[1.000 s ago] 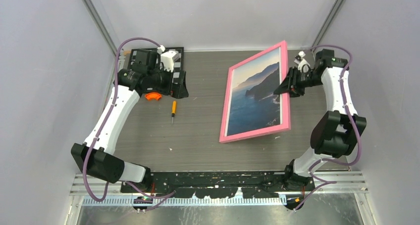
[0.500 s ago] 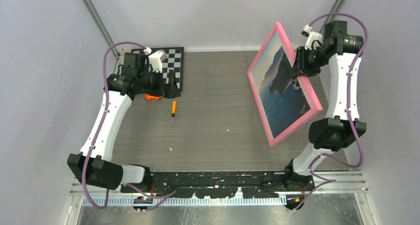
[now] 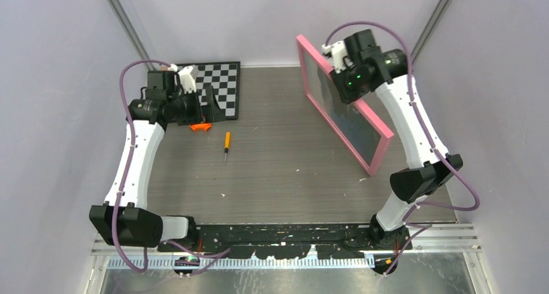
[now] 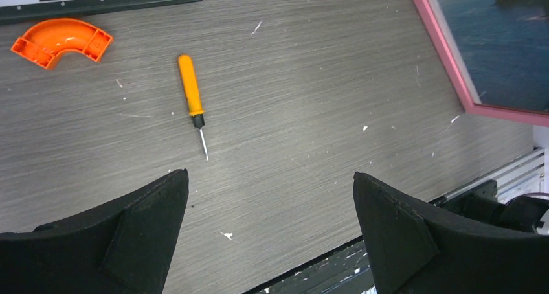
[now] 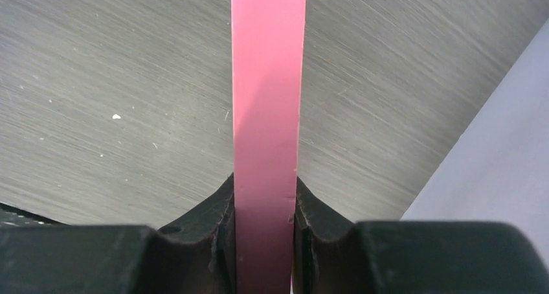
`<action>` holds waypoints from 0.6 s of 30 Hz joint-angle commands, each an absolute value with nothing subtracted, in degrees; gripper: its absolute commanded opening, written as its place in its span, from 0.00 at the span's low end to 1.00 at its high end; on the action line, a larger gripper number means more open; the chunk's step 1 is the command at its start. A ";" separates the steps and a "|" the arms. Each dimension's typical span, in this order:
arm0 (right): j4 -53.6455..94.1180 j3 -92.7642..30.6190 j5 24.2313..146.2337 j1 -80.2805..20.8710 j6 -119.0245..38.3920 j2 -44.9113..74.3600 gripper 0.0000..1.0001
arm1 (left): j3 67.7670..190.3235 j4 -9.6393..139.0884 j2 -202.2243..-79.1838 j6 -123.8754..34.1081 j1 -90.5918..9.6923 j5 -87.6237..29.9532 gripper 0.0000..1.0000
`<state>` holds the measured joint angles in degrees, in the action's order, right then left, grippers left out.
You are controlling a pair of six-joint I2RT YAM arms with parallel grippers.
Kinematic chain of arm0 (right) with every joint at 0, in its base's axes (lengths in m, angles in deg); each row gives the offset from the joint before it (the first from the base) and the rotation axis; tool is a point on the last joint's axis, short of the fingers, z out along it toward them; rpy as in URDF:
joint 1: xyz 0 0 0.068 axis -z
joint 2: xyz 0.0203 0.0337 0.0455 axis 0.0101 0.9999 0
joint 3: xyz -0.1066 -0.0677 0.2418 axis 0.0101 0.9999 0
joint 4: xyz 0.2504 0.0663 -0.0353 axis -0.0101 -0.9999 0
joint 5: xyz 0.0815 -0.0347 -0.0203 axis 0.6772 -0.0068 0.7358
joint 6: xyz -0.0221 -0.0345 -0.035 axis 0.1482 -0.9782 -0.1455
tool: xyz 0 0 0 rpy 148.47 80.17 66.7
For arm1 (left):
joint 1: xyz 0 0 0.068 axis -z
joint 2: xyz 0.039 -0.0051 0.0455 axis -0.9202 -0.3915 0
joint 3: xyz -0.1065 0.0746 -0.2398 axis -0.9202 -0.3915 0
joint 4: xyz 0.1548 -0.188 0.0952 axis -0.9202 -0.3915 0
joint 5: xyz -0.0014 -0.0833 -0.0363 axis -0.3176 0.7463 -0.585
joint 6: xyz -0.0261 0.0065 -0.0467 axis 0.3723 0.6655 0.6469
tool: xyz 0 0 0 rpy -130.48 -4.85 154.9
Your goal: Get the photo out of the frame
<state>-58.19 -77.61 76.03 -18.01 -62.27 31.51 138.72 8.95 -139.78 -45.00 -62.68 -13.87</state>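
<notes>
The pink-bordered frame (image 3: 383,153) is lifted on edge at the back right, tilted, with its face toward the table's middle. The photo (image 3: 356,122) sits in it, dark blue sea and cliffs showing. My right gripper (image 3: 338,74) is shut on the frame's upper rim. In the right wrist view the pink edge (image 5: 268,80) runs straight up between the fingers (image 5: 220,206). My left gripper (image 3: 215,106) hovers open over the back left of the table, holding nothing. In the left wrist view a corner of the frame (image 4: 447,54) and photo (image 4: 498,41) shows at the top right.
A black-rimmed chessboard (image 3: 223,83) lies at the back left. An orange elbow piece (image 3: 201,126) (image 4: 61,40) and an orange-handled screwdriver (image 3: 226,142) (image 4: 191,93) lie just in front of it. Grey walls close in both sides and the back.
The right arm has raised the frame from a tilt to standing on edge and carried it up and leftward. The left arm has drawn back left, uncovering the chessboard.
</notes>
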 commanded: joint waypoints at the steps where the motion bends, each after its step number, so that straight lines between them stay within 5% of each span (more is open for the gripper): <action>1: -46.39 -70.72 63.89 -25.89 -66.78 25.21 0.01 | 136.86 13.58 -136.67 -40.51 -66.11 -10.20 1.00; 18: -19.19 -33.39 52.81 -48.80 -74.96 16.05 0.01 | 133.90 14.31 -136.40 -40.69 -71.30 -10.28 1.00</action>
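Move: My right hand already holds the pink frame upright by its upper edge. The frame's middle hangs about 14 cm below my fingers and 2 cm back. The clear table it is being carried over is centred some 20 cm left, 5 cm back and 29 cm down. The screwdriver lies about 17 cm left of that patch and 2 cm nearer me. From my open left hand, the clear patch is about 20 cm right, level ahead, 25 cm down. I keep my right fingers shut on the frame's upper edge and swing it left about 9 cm towards the clear middle of the table, sinking some 6 cm and drawing back about 4 cm. The wrist turns about 20 degrees counter-clockwise, its left side dipping and its fingertips swinging outward. My empty left hand, wide open, moves some 3 cm farther left, away from the frame. ##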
